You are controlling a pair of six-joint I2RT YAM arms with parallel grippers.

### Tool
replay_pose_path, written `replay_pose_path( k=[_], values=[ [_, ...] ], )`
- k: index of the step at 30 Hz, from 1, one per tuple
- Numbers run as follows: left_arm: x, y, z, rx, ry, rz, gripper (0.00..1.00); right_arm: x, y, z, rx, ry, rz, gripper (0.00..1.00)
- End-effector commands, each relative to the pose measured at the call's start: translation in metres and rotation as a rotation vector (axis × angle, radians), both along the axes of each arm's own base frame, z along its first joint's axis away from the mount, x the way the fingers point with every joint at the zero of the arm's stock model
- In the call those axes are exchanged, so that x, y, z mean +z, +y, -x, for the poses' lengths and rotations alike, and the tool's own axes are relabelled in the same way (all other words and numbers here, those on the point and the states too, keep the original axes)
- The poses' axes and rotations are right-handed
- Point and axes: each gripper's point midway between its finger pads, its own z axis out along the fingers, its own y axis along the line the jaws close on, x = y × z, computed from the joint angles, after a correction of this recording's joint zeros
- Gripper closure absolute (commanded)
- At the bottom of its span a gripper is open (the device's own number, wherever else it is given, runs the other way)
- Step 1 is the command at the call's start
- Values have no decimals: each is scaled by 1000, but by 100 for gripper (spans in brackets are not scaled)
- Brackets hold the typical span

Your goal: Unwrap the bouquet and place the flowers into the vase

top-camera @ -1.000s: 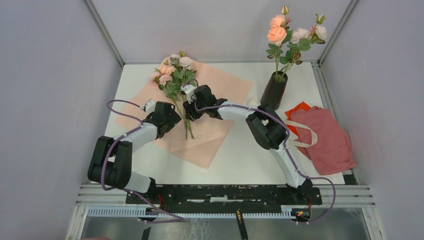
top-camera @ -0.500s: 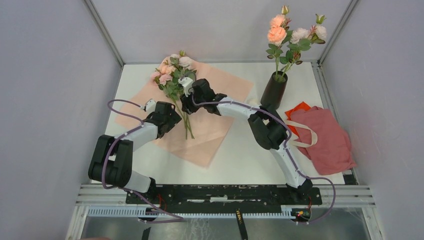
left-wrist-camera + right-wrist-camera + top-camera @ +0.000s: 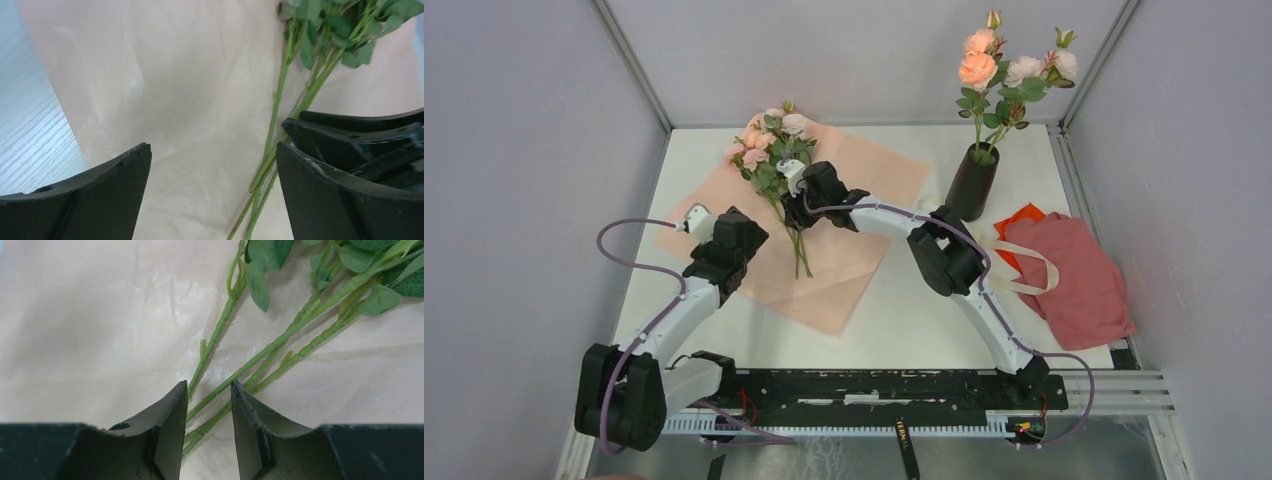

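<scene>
The bouquet is undone: its light pink wrapping paper (image 3: 844, 270) lies flat on the table, and several flowers (image 3: 769, 150) lie across it with their green stems (image 3: 797, 245) pointing toward me. My right gripper (image 3: 792, 214) hangs low over those stems (image 3: 280, 340), open by a narrow gap (image 3: 207, 390), and two stems run through that gap without being pinched. Just left of the stems (image 3: 277, 120), my left gripper (image 3: 212, 150) is wide open over bare paper (image 3: 165, 90). The black vase (image 3: 971, 185) at the back right holds a few roses (image 3: 999, 70).
A pink-red cloth (image 3: 1074, 280) with an orange piece (image 3: 1024, 215) lies right of the vase. The right gripper's fingers (image 3: 360, 135) sit close beside my left gripper. Grey walls close in the table at the back and on both sides.
The left arm has drawn back and swung its elbow low to the left, taking its gripper slightly away from the stems. The right gripper has crept up the stems toward the blossoms.
</scene>
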Motion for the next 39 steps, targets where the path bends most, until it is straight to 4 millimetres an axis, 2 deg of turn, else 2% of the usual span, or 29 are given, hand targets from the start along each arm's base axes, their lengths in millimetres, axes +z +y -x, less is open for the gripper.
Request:
replay_pose_path(
  k=[1, 8, 14, 20, 23, 25, 26, 31, 32, 39],
  values=[
    [18, 15, -2, 74, -48, -36, 0, 8, 12, 0, 16, -7, -43, 57],
    [9, 8, -2, 47, -36, -9, 0, -17, 7, 6, 16, 28, -20, 57],
    [11, 6, -4, 37, -42, -7, 1, -30, 5, 7, 8, 41, -5, 57],
    [10, 5, -3, 30, -40, -2, 2, -54, 8, 10, 20, 78, 3, 58],
    [10, 5, -3, 28, -44, -1, 1, -62, 5, 9, 7, 78, 20, 87],
    [8, 4, -4, 27, -40, -1, 1, -61, 2, 9, 4, 70, 30, 97],
    [8, 4, -5, 24, -40, 0, 1, -60, 0, 9, 0, 66, 35, 99],
    [4, 0, -8, 7, -26, 5, 2, -43, 2, 6, 6, 27, 9, 97],
    [3, 0, -8, 6, -23, 5, 2, -39, 2, 6, 8, 22, 2, 100],
    [0, -3, -11, -9, -11, 4, 3, -24, 1, 10, 13, 2, -31, 100]
  ],
)
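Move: The right hand hovers half-open about 3 cm above the flowers' stems, which run almost directly beneath its fingertips. From this hand the blooms lie some 18 cm ahead and 4 cm left, the cut stem ends about 12 cm back and 2 cm right, and the vase about 36 cm right, roughly level with it. The same stretch of stems is some 8 cm right, 5 cm ahead and 6 cm below the open left hand. The right hand sinks some 2.5 cm onto the stems with a slight drift left of about 1 cm, then its half-open fingers close almost fully and pinch one green stem between their tips, a second lying right against them and two more staying outside the grip. The left hand, fingers wide open, stays over the paper beside the stems, rising about 1 cm and then settling some 2 cm lower without taking anything. ##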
